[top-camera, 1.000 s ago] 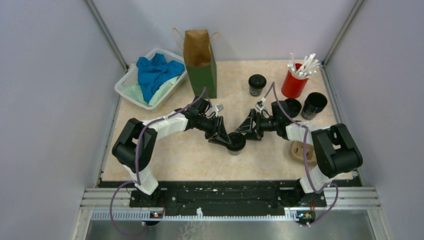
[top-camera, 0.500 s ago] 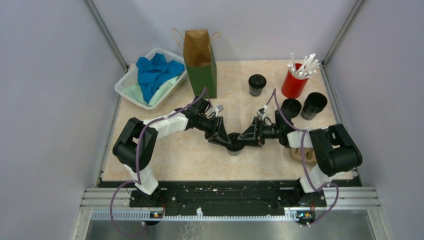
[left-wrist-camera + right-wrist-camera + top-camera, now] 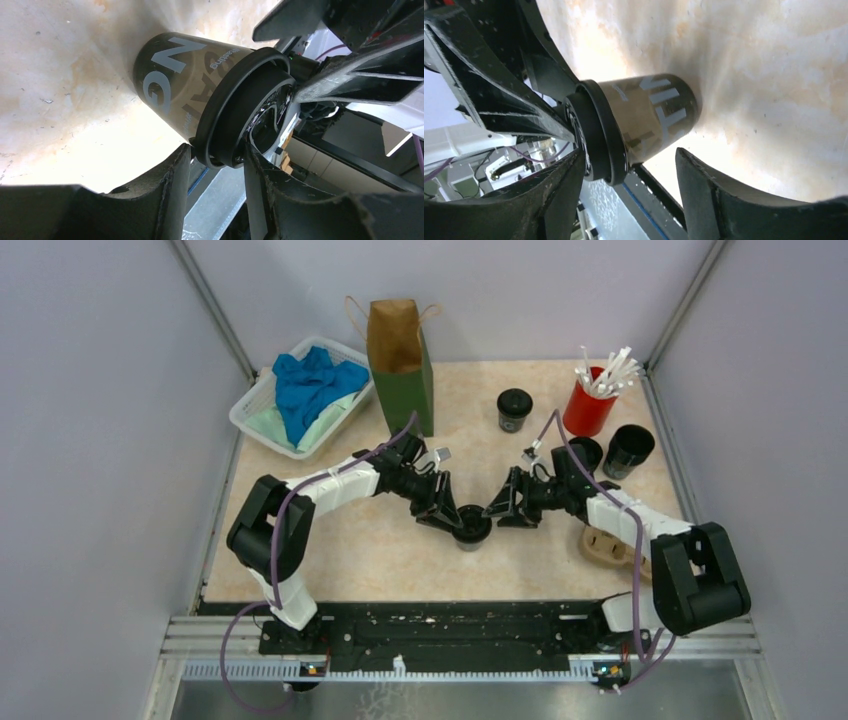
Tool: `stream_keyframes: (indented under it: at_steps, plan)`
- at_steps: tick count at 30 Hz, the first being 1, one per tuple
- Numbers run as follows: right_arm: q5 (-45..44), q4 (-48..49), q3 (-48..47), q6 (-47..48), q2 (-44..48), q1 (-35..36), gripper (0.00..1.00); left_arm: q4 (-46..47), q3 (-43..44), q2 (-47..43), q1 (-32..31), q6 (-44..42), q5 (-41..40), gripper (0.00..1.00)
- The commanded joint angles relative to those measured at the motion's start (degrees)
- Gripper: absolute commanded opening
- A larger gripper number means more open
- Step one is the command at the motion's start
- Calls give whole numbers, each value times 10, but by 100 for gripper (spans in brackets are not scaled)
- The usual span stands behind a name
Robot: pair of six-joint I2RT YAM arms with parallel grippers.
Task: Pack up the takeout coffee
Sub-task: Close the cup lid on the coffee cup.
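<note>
A small black takeout coffee cup [image 3: 472, 530] with white lettering stands upright mid-table under a round black lid [image 3: 235, 115]. My left gripper [image 3: 457, 517] meets it from the left and is partly open around the lid's edge, one finger [image 3: 172, 192] below the rim and the other [image 3: 262, 187] on top. My right gripper [image 3: 498, 510] comes in from the right and is open. It straddles the same cup [image 3: 654, 115]: one finger [image 3: 559, 185] is close to the lid top and the other [image 3: 704, 185] stands apart from the cup wall. Another lidded cup [image 3: 514, 408] stands further back.
A green and brown paper bag [image 3: 400, 365] stands open at the back. To its left is a white basket [image 3: 250, 410] holding blue cloth. At the right are a red cup of white sticks [image 3: 590, 405], two open black cups [image 3: 628, 448] and a tan pulp carrier [image 3: 603, 545].
The right arm swung outward to the right, its gripper shifting slightly beside the cup. The left arm and the cup stayed put.
</note>
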State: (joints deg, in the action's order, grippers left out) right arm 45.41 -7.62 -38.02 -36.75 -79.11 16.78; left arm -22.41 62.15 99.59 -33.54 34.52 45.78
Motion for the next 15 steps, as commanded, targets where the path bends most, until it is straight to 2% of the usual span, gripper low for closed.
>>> stream_keyframes:
  at_steps: [1,3,6,10,12,14,15]
  plan:
    - [-15,-67,-5,32,19,5,56,-80,-10,37,-3,-59,-184,48]
    - [-10,-45,8,24,10,6,53,-81,-9,37,-3,-58,-181,49]
    - [-14,33,44,0,-10,16,51,-80,-10,37,-4,-56,-179,49]
    - [-28,144,95,-27,-70,19,43,-65,-24,46,-3,-53,-174,49]
    - [-54,184,118,-34,-94,18,36,-57,-34,55,-3,-49,-168,49]
    - [-42,175,108,-31,-118,18,24,-53,-37,49,-3,-46,-166,49]
    - [-35,166,101,-36,-110,18,24,-56,-35,42,-3,-46,-168,49]
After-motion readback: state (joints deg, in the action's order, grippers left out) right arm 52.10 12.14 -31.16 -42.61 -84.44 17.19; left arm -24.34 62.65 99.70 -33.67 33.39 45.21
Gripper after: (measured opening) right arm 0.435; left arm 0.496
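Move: Just left of the right hand, the cup lid's middle is about 4 cm away, about 1 cm back and 1 cm lower; the coffee cup's middle is some 5 cm beneath the lid's. A capped cup stands roughly 27 cm ahead and 6 cm right of this hand, and the black lid stack about 14 cm ahead and 22 cm right. From the left hand, the lid's middle lies about 4 cm right and 1 cm ahead, level with it. Closing its fingers by nearly half of their gap, the right hand first draws back about 1 cm, then pushes in to its left and down by roughly 1.5 cm over the lid's right edge, the fingertips tilting up some 10 degrees, to pinch the rim with one finger above and one below. The left hand stays in place, keeping its hold on the opposite edge. ##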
